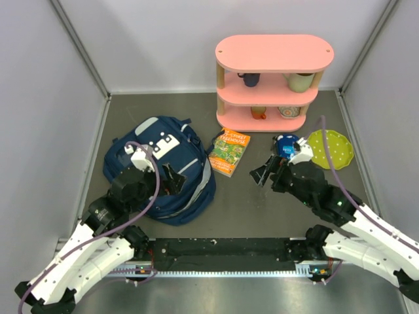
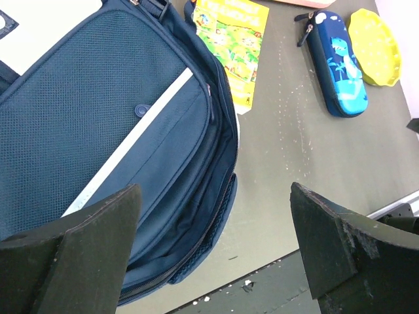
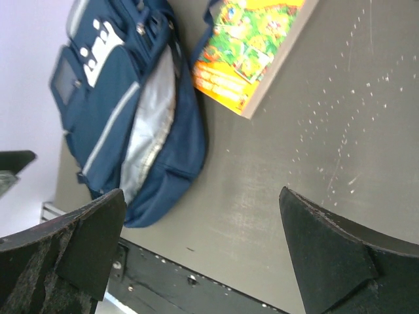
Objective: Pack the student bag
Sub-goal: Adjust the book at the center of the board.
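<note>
The student bag [image 1: 171, 140] lies flat at the left of the table, navy with white patches near its top. My left gripper [image 1: 171, 178] hangs open over the bag's near right edge, nothing between its fingers. In the left wrist view the bag [image 2: 118, 124] shows a thin white stripe and a zipped edge, with the gripper [image 2: 215, 196] above the bag's corner. My right gripper [image 1: 266, 169] stands open over bare table between a picture book [image 1: 229, 152] and a blue pencil case [image 1: 286, 145]. The right wrist view shows the bag [image 3: 105, 98] gaping, with its grey lining [image 3: 150, 124] visible.
A pink three-tier shelf [image 1: 275, 55] with cups and bowls stands at the back. A yellow-green dotted plate [image 1: 330, 149] lies at the right, beside the pencil case [image 2: 337, 62]. The book [image 2: 232, 39] lies just right of the bag. Grey walls enclose the table.
</note>
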Available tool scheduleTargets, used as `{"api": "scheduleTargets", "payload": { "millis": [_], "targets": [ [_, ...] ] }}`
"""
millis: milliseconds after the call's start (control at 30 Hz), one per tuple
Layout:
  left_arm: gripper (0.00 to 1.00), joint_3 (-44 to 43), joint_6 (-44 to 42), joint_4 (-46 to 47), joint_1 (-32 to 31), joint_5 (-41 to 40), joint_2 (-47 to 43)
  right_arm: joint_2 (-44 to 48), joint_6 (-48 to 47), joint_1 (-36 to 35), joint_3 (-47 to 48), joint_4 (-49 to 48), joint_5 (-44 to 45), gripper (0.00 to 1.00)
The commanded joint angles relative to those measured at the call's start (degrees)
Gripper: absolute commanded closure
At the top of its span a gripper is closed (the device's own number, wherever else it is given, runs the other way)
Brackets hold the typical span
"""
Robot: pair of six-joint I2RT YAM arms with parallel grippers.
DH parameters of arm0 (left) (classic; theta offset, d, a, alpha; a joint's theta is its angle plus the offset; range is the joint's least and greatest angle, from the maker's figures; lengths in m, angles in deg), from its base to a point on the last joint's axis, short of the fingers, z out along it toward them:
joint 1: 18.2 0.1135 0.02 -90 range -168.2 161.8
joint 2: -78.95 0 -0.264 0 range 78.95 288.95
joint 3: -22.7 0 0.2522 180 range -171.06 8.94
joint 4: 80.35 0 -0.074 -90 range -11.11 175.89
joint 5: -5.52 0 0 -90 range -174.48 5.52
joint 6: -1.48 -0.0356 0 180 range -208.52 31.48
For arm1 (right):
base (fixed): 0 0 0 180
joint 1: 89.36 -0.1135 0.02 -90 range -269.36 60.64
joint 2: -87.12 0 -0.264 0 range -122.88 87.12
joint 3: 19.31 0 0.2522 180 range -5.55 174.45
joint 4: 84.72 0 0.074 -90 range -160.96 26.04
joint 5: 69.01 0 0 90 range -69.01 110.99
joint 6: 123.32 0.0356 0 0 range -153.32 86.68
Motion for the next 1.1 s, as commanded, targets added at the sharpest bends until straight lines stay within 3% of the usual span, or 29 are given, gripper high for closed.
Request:
{"api": "scheduleTargets", "payload": {
  "millis": [0,200,533,733,833,933,1067],
  "targets": [
    [0.01,-1.0,2.0,4.0,0.3,-0.5,-1.3,3.4,-1.2,0.5,5.1,1.3,3.8,0.01],
    [0.01,-2.3,3.2,2.2,0.3,-2.5,-2.0,2.0,0.1,0.6,5.9,0.7,4.2,0.01],
    [0.01,-4.8,3.1,2.3,0.3,-7.3,-2.8,-13.1,-2.9,0.7,11.3,-3.5,11.5,0.01],
    [0.01,-12.2,-1.7,3.0,0.3,-10.5,8.1,-19.8,-5.1,4.6,12.8,-4.1,5.4,0.01],
    [0.01,-14.1,-3.5,6.2,0.3,-6.1,14.8,-20.2,-2.4,8.6,10.0,-5.5,1.4,0.01],
    [0.01,-14.9,-3.9,15.7,0.3,0.3,21.7,-19.9,-2.0,11.1,6.4,-8.3,-0.3,0.01],
    [0.01,-21.8,-6.5,21.5,0.3,2.8,36.9,-20.3,-1.0,14.5,1.5,-13.8,-5.3,0.01]
  ]
}}
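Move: The orange treehouse book lies about 20 cm ahead of the left hand, 20 cm to its right and 19 cm below. From the right hand it is some 20 cm ahead and 13 cm left. The bag sits below the left hand, its middle about 10 cm ahead and 8 cm left; the blue pencil case is roughly 18 cm ahead and 13 cm right of the right hand. Both open hands near the book: left rises, then goes 8 cm forward and right; right rises, then forward, sinking. ##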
